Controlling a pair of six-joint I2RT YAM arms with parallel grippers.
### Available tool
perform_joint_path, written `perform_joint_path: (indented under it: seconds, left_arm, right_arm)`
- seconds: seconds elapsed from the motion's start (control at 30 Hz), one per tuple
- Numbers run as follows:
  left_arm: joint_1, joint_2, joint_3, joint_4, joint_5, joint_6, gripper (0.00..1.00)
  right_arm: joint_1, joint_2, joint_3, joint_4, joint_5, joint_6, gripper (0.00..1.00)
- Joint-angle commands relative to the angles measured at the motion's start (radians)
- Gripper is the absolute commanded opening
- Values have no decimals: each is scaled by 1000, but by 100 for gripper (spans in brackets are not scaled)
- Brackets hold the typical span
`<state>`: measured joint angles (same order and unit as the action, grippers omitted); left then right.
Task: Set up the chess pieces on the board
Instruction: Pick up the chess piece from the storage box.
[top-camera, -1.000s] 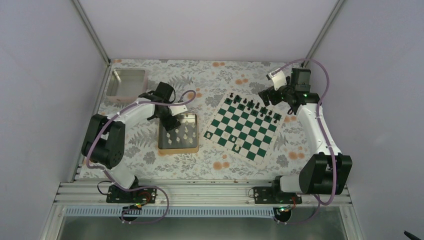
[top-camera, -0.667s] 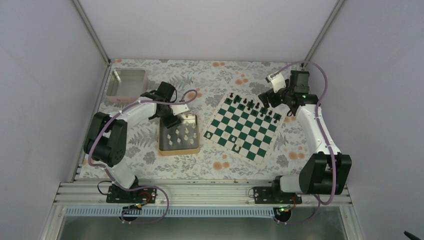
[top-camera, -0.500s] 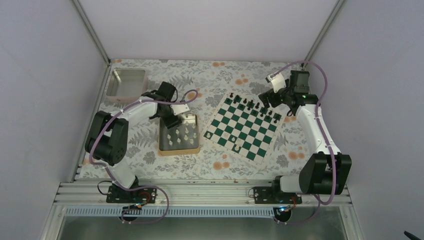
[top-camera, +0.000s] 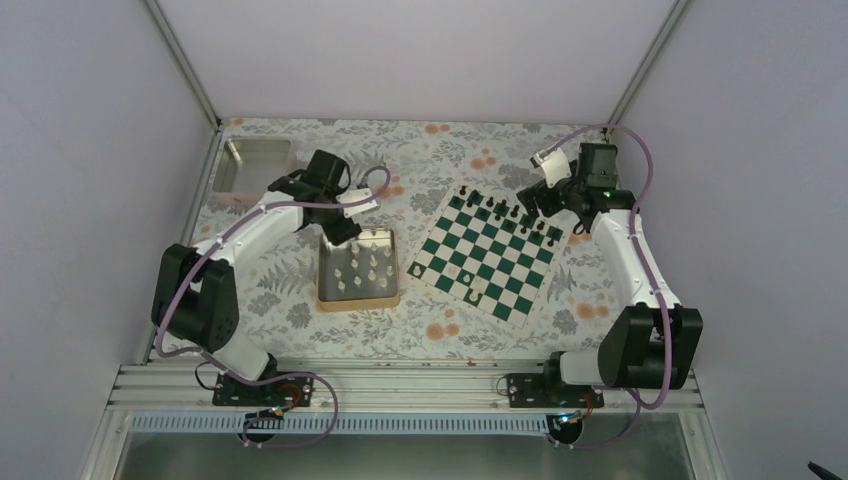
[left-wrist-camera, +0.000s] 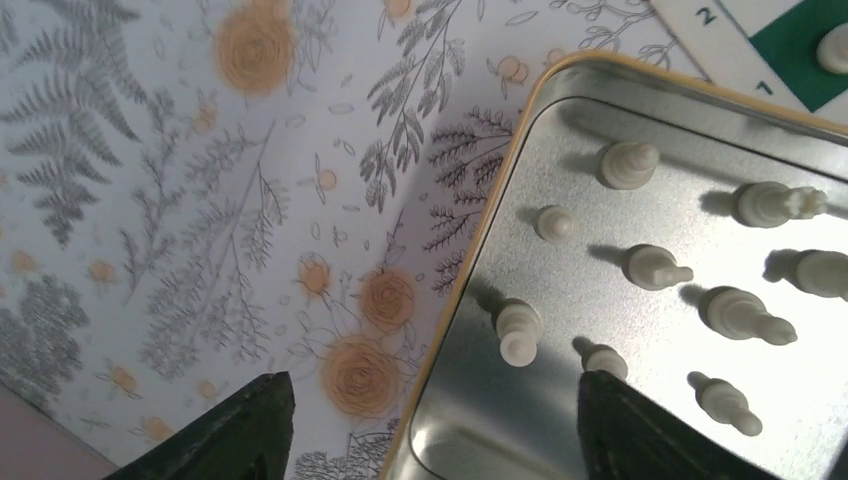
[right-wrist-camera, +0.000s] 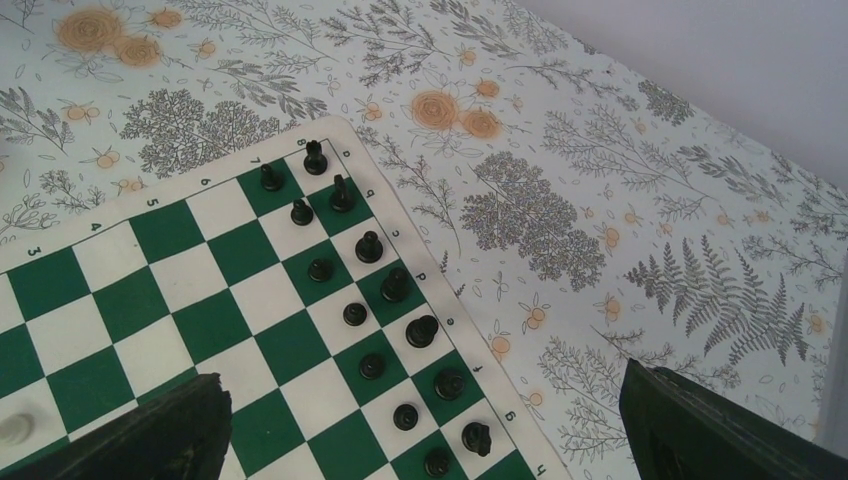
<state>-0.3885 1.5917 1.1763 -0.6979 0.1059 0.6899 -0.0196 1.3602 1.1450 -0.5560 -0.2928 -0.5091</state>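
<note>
Several cream chess pieces (left-wrist-camera: 650, 267) stand in a gold-rimmed metal tin (left-wrist-camera: 490, 245), which lies left of the board in the top view (top-camera: 330, 285). My left gripper (left-wrist-camera: 432, 440) is open and empty, straddling the tin's far rim near a corner; in the top view it (top-camera: 341, 226) hovers at the tin's far edge. The green-and-white board (top-camera: 500, 240) carries two rows of black pieces (right-wrist-camera: 368, 246) along its far side. A few cream pieces stand on the board's near side. My right gripper (right-wrist-camera: 425, 445) is open and empty above the black rows (top-camera: 533, 203).
A pinkish square tray (top-camera: 228, 175) sits at the far left corner. The floral tablecloth (top-camera: 300, 310) covers the table. White walls and metal posts close in the back and sides. The board's corner with a cream piece (left-wrist-camera: 832, 48) shows at the left wrist view's top right.
My left gripper has risen a little near the tin's far edge and the left elbow has swung outward. The right arm has barely moved.
</note>
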Motion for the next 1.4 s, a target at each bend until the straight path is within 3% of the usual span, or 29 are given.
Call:
perform_joint_path:
  seconds: [0.0, 0.23, 1.37]
  left_arm:
    - [-15, -15, 38, -81, 23, 13, 65]
    - [-27, 34, -3, -103, 23, 24, 44]
    - [-30, 159, -21, 20, 31, 4, 44]
  right_arm:
    - [9, -13, -14, 8, 4, -21, 100]
    - [9, -12, -10, 2, 4, -25, 100]
    - [9, -22, -32, -4, 17, -40, 100]
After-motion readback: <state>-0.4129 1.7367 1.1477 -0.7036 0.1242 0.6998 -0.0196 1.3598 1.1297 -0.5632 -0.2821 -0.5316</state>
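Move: The tall white chess piece by the storage box's far wall lies about 10 cm below the left hand and 2 cm back, with no sideways offset. One neighbour stands some 3 cm behind that piece; a small pawn is 4 cm to its right, level with it, and another piece is 4 cm right of it and 4 cm back. From the right hand the tall piece is about 39 cm left, 6 cm back and 20 cm below. No grip yet: the left hand heads down onto the tall white piece, its fingers narrowing early from about three-quarters open to under half and staying there. It rises barely 1 cm while starting back some 2.5 cm, then sinks to about 6 cm below its start, easing slightly forward as the wrist tips the fingers about 10 degrees nearer vertical. ##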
